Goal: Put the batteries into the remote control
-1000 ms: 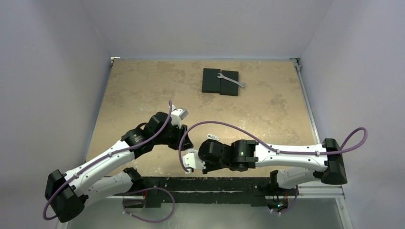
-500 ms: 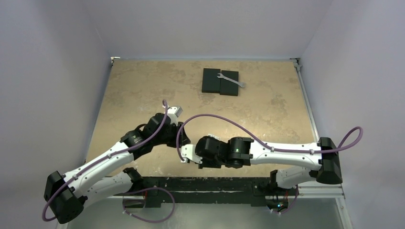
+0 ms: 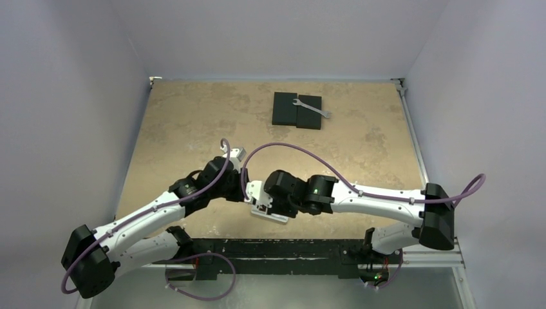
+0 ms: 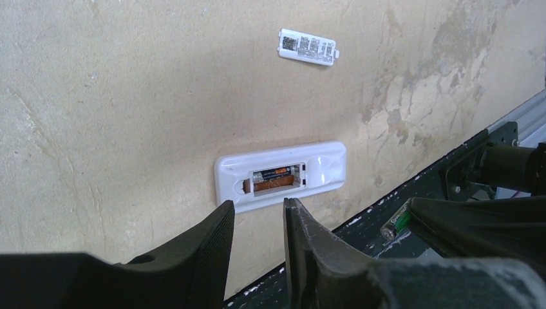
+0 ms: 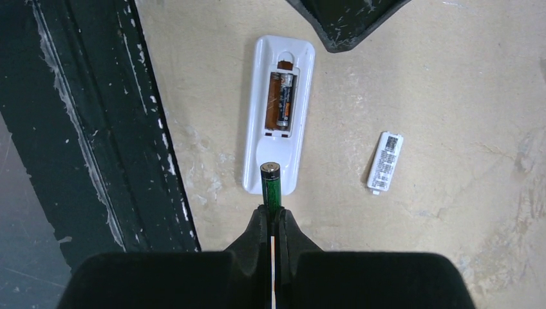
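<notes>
The white remote control (image 5: 278,116) lies back up near the table's front edge, its battery recess uncovered. One battery (image 5: 284,100) lies in the recess beside a bare slot. My right gripper (image 5: 271,211) is shut on a second, green battery (image 5: 271,187), which points forward just above the remote's near end. In the left wrist view the remote (image 4: 322,168) lies just beyond my left gripper (image 4: 257,212), which is open with nothing between its fingers. The held battery (image 4: 398,224) shows at the right of that view.
The small white battery cover (image 5: 385,161) lies on the table beside the remote. Two black flat blocks (image 3: 296,110) with a silver wrench (image 3: 313,109) on them sit at the far side. A black rail (image 5: 96,129) runs along the table's near edge.
My right arm has shifted slightly left and away from the rail, holding the battery over the remote and hiding the cover in the top view. My left gripper has drawn back slightly.
</notes>
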You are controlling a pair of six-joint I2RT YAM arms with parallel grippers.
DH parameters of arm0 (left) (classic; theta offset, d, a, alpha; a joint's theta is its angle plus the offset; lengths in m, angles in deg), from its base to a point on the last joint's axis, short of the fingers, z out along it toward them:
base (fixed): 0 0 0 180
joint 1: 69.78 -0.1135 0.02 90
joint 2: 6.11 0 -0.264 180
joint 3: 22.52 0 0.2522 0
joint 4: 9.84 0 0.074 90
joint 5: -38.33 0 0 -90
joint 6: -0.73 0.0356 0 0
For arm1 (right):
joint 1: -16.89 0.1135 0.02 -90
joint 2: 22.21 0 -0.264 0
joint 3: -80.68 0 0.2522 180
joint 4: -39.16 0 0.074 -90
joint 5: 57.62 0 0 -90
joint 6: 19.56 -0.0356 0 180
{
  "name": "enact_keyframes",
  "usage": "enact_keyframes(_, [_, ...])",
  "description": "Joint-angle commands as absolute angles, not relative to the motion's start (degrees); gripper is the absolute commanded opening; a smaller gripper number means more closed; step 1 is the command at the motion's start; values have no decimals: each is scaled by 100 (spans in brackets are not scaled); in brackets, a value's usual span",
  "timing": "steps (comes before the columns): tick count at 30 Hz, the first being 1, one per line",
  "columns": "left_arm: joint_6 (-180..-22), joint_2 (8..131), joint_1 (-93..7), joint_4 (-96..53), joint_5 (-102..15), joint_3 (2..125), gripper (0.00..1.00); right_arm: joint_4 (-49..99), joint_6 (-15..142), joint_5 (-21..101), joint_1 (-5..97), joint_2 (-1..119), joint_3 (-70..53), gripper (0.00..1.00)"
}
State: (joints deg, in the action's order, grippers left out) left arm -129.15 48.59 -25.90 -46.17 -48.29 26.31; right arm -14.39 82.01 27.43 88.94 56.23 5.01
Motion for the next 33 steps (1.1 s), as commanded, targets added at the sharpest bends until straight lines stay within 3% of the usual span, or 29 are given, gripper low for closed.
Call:
enact_keyframes(1, [-12947,4960,-2613,-4275,-4938,2549,33,-1179,8222,2992,8741,5755,514,0])
enact_keyframes(33, [-13226,5370,-2653,-3990,-5779,1942,32,-863,8021,3514,8404,7213,-66,0])
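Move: The remote's open bay, one battery already in it, lies about 6 cm left, 2 cm ahead and 11 cm below the right hand, which holds the green battery. The cover lies some 10 cm ahead of that hand, 1 cm right and 12 cm down. From the empty, part-open left hand, the remote's middle is roughly 4 cm right, 3 cm back and 10 cm below, the cover 5 cm ahead and 10 cm right. The right hand lowers its battery roughly 7 cm towards the remote's bay; the left sinks 5, veering left. ##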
